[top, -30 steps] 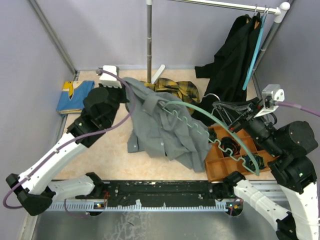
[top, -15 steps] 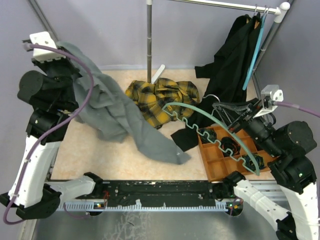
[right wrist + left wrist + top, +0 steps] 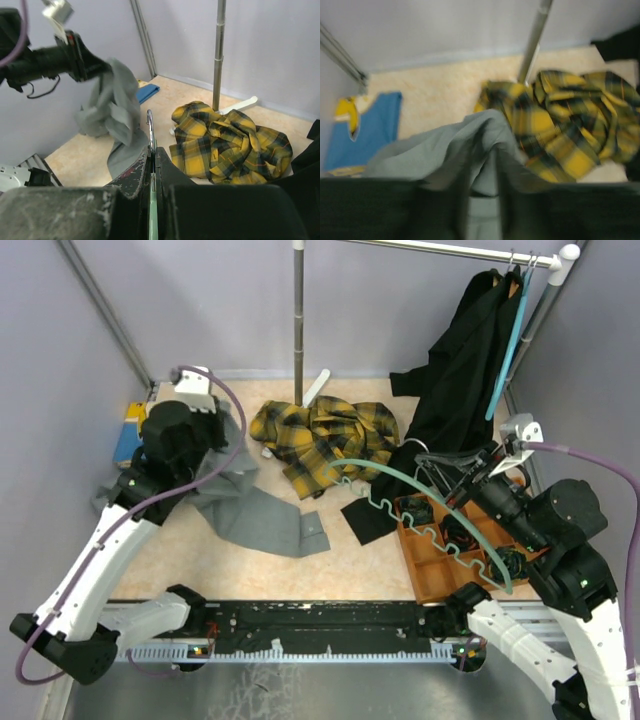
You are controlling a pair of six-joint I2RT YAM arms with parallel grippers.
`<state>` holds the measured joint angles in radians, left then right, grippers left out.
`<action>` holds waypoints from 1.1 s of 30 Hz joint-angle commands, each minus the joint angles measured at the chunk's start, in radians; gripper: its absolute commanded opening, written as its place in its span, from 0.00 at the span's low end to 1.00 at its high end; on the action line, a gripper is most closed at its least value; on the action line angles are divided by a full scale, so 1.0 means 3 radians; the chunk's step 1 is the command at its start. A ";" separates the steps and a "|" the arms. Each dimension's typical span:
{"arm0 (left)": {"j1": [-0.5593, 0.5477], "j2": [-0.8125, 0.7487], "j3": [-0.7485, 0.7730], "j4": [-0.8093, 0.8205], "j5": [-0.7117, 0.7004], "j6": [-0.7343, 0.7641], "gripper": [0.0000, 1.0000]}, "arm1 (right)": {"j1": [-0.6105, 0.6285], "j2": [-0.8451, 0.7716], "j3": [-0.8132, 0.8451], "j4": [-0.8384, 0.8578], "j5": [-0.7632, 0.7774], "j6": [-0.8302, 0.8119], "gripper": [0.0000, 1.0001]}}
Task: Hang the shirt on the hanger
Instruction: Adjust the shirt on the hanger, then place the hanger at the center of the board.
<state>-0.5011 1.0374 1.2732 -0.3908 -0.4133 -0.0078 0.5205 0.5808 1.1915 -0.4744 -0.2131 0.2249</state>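
The grey shirt (image 3: 255, 515) hangs from my left gripper (image 3: 214, 426) at the back left, and its lower part trails on the table. In the left wrist view the grey cloth (image 3: 445, 157) sits between the blurred dark fingers of that gripper (image 3: 482, 200). The right wrist view shows the shirt (image 3: 112, 107) bunched at the left gripper (image 3: 102, 67), above the table. My right gripper (image 3: 442, 456) is shut on the pale teal hanger (image 3: 430, 502) at the base of its metal hook (image 3: 149, 127). The hanger's wavy bar points toward the table's middle, well apart from the shirt.
A yellow plaid shirt (image 3: 320, 435) lies crumpled at the back centre by the rail's upright pole (image 3: 298, 320). A black garment (image 3: 460, 360) and another teal hanger (image 3: 506, 340) hang on the rail at the right. An orange compartment tray (image 3: 432, 575) is under the held hanger; a blue item (image 3: 128, 443) is far left.
The left arm swung the grey shirt from the table's middle up to the far left, then lowered it so its end lies on the table. The right gripper and hanger shifted slightly left.
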 commanded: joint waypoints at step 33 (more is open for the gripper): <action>-0.0433 0.0024 -0.0154 0.0841 0.4722 0.0368 0.89 | -0.0022 0.0447 -0.0275 0.1449 -0.1675 0.0385 0.00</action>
<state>-0.5610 1.0199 1.2201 -0.1558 0.9928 0.0864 0.5205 0.6994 1.0992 -0.1776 -0.6651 0.3019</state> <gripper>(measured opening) 0.895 0.022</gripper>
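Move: Some 22 cm to the left hand's right, 12 cm back and nearly level is the left end of the empty hanger. The grey shirt hangs from this hand, its middle about 20 cm below. The plaid shirt lies about 21 cm to the left hand's right, 15 cm farther out and 36 cm lower. From the right hand, which holds the hanger at its neck, that same end is about 14 cm ahead, 14 cm left and 6 cm lower. Opening wide to let go of the grey shirt, the left hand swings back and right, about 16 cm each way and slightly up, turning some 85 degrees clockwise so its spread fingers come astride the hanger's left arm. The right hand keeps its grip and carries the hanger about 7 cm left, turning it some 25 degrees counter-clockwise to meet them. ##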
